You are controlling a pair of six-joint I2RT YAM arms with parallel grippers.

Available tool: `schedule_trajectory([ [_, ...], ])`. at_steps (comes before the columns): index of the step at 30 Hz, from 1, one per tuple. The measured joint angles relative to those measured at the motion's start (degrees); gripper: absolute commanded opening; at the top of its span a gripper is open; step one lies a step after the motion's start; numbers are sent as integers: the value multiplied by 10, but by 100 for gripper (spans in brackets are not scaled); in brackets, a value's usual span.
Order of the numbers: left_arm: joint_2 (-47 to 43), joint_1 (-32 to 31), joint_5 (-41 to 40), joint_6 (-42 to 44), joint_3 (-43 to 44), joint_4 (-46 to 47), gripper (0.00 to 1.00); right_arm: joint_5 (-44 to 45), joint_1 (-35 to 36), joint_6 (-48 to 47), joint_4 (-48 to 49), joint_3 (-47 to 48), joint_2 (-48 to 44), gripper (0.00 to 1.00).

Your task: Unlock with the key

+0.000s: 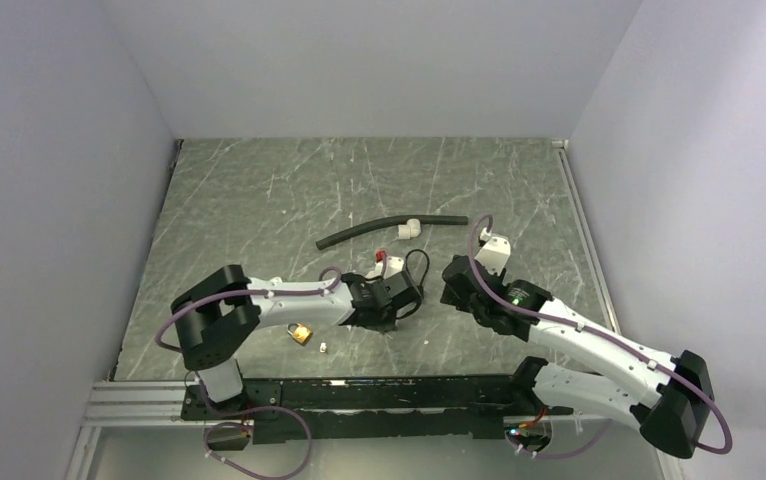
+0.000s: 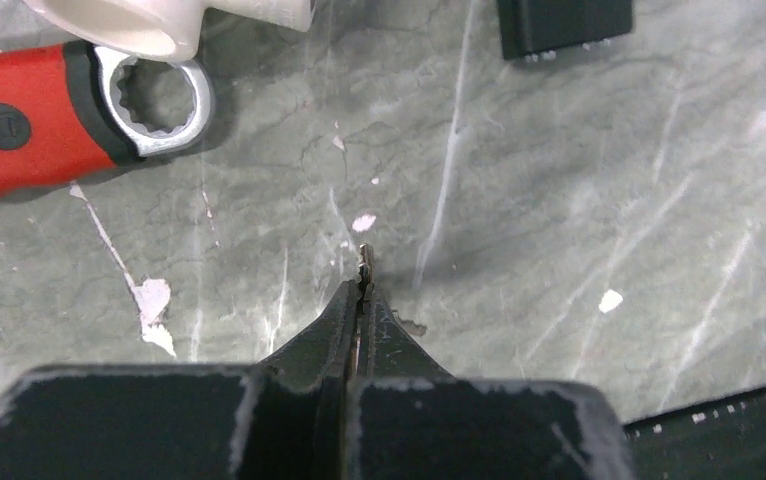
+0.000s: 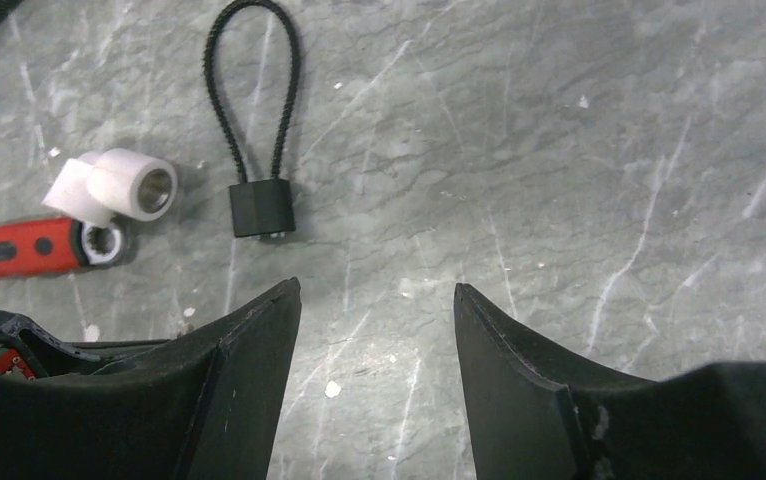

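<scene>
A thin silvery key (image 2: pixel 365 260) pokes out edge-on from between the tips of my left gripper (image 2: pixel 364 292), whose jaws are pressed together on it just above the table. In the top view the left gripper (image 1: pixel 397 300) is at mid-table. The brass padlock (image 1: pixel 300 333) lies on the table beside the left forearm, to the left of that gripper. A black cable lock (image 3: pixel 262 208) with a looped cord lies ahead of my right gripper (image 3: pixel 377 292), which stands open with nothing between its fingers.
A red-handled ring wrench (image 2: pixel 69 110) and a white elbow fitting (image 3: pixel 114 185) lie just left of the key. A black hose (image 1: pixel 359 232) with a white joint (image 1: pixel 411 228) lies further back. A small white scrap (image 1: pixel 323 347) sits near the padlock. Walls enclose three sides.
</scene>
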Motion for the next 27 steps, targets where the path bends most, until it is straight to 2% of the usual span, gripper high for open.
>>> schedule_trajectory([
  [9, -121, 0, 18, 41, -11, 2, 0, -33, 0, -25, 40, -4, -27, 59],
  [13, -147, 0, 18, 51, -18, 14, 0, -49, 0, -38, 58, -6, -23, 59],
  [18, -166, 4, 17, 63, -46, 23, 0, -108, -1, -75, 125, -47, -37, 59],
  [27, -276, 40, 20, 97, -50, 45, 0, -278, -2, -167, 325, -172, -206, 59],
])
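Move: My shut left fingers hold the key just above the table. My open right gripper waits about 14 cm to the left hand's right, 3 cm farther out and 9 cm higher. From the left hand, the black padlock is 8 cm ahead and 7 cm right, the white elbow 10 cm ahead and 2 cm left, and the wrench 7 cm ahead and 14 cm left. From my right hand, the key lies 14 cm left, 3 cm back and 9 cm below; the padlock 8 cm left, 5 cm ahead and 10 cm below. I raise the pinched key about 14 cm with my left hand, easing off briefly halfway, and swing its fingertips out to the right and forward. My right hand, still open, comes some 8 cm left towards the key, rising and drawing back a little, while it turns counter-clockwise and levels so its fingers point in at the left hand. ##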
